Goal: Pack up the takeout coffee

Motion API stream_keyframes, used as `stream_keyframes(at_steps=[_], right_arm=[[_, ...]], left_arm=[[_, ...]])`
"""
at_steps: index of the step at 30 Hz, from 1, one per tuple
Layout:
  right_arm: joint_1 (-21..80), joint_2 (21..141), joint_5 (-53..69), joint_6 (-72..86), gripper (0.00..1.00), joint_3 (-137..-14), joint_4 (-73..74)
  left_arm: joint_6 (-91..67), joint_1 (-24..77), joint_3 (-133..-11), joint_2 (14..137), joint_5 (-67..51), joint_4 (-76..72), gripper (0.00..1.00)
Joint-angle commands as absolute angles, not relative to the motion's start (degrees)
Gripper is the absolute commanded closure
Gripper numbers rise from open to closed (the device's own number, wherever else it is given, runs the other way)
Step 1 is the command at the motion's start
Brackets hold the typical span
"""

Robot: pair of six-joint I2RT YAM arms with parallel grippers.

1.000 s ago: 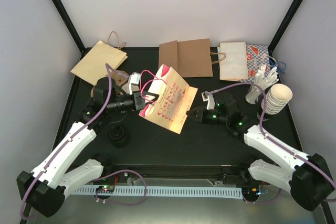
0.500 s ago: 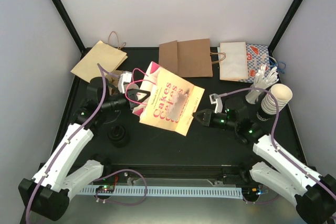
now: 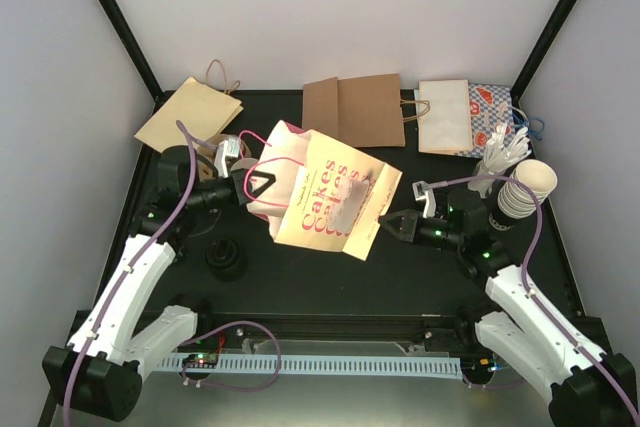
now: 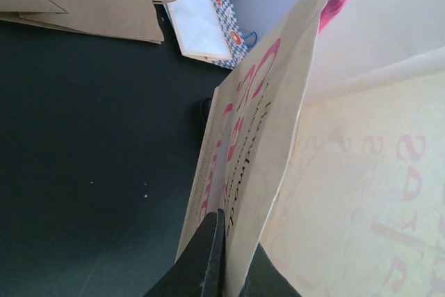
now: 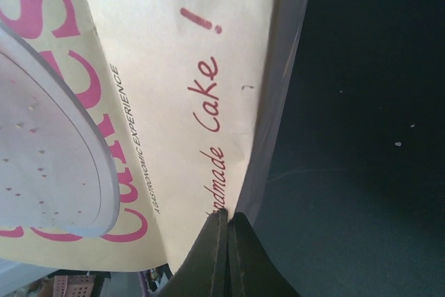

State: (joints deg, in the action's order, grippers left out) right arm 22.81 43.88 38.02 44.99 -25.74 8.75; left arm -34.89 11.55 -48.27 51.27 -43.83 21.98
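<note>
A cream paper bag (image 3: 330, 197) with pink "Cakes" print and pink handles hangs above the table, stretched between both grippers. My left gripper (image 3: 252, 185) is shut on the bag's edge near the handles. In the left wrist view the folded bag edge (image 4: 257, 144) sits pinched in the left gripper (image 4: 236, 231). My right gripper (image 3: 393, 219) is shut on the opposite lower edge. In the right wrist view the right gripper (image 5: 227, 215) pinches the bag (image 5: 181, 81) by the words "handmade Cake". The takeout coffee is hidden in these views.
Flat bags lie along the back: tan (image 3: 188, 117), brown (image 3: 355, 109), white (image 3: 443, 117) and a patterned one (image 3: 492, 107). A tall stack of cream cups (image 3: 525, 187) and white stirrers (image 3: 500, 152) stand at the right. A black lid (image 3: 225, 259) sits front left.
Both grippers have drawn apart, the left going left and the right going right. The bag between them has spread out.
</note>
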Motion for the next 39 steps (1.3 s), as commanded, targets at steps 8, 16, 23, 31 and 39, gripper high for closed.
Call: stream_keyframes(at_steps=[8,16,23,31,39], right_arm=[[19.55,46.10,43.96,38.31,0.99,-24.02,9.50],[18.98,47.77,41.42,31.22,0.99,-26.54,15.94],[18.94,50.69,38.86,30.80,0.97,-26.80,15.78],[18.99,53.41,37.69,30.94,0.83,-28.12,14.36],[18.98,50.72,33.87,27.50,0.77,-32.51,21.51]], left_arm=[[-31.89,7.71,-50.54,51.36,-45.60,23.75,0.98],[-29.63,7.32,-52.10,53.05,-46.57,25.94,0.98],[-30.01,9.23,-52.12,54.30,-49.79,25.05,0.98],[-29.65,16.15,-55.41,53.69,-46.11,24.73,0.98],[-24.14,24.32,-63.71,56.05,-40.99,32.09,0.98]])
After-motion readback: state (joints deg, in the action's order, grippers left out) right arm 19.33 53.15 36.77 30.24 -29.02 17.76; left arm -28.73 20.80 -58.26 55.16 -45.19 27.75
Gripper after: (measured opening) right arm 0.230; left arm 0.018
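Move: The cake bag is held stretched between the hands, with the left fingers on its rim and the right on the edge of its far, bottom end. Its middle is about 12 cm right, 2 cm back and 5 cm below the left hand; from the right hand it is roughly 13 cm left, 6 ahead and 3 above. The brown bag lies some 18 cm ahead, 19 right and 25 below the left hand; the black jar is about 17 back, 11 left and 24 below. The right hand sinks about 5 cm almost in place, its fingertips tipping further down by some 10 degrees, and late in the descent its fingers part a little, letting go of the edge of the bag's bottom end. The left hand keeps its pinch on the rim, first easing about 2 cm down and slightly left, then turns back and carries the bag some 5 cm right, 6 cm up and 3 cm back towards the robot, with a small clockwise turn. ##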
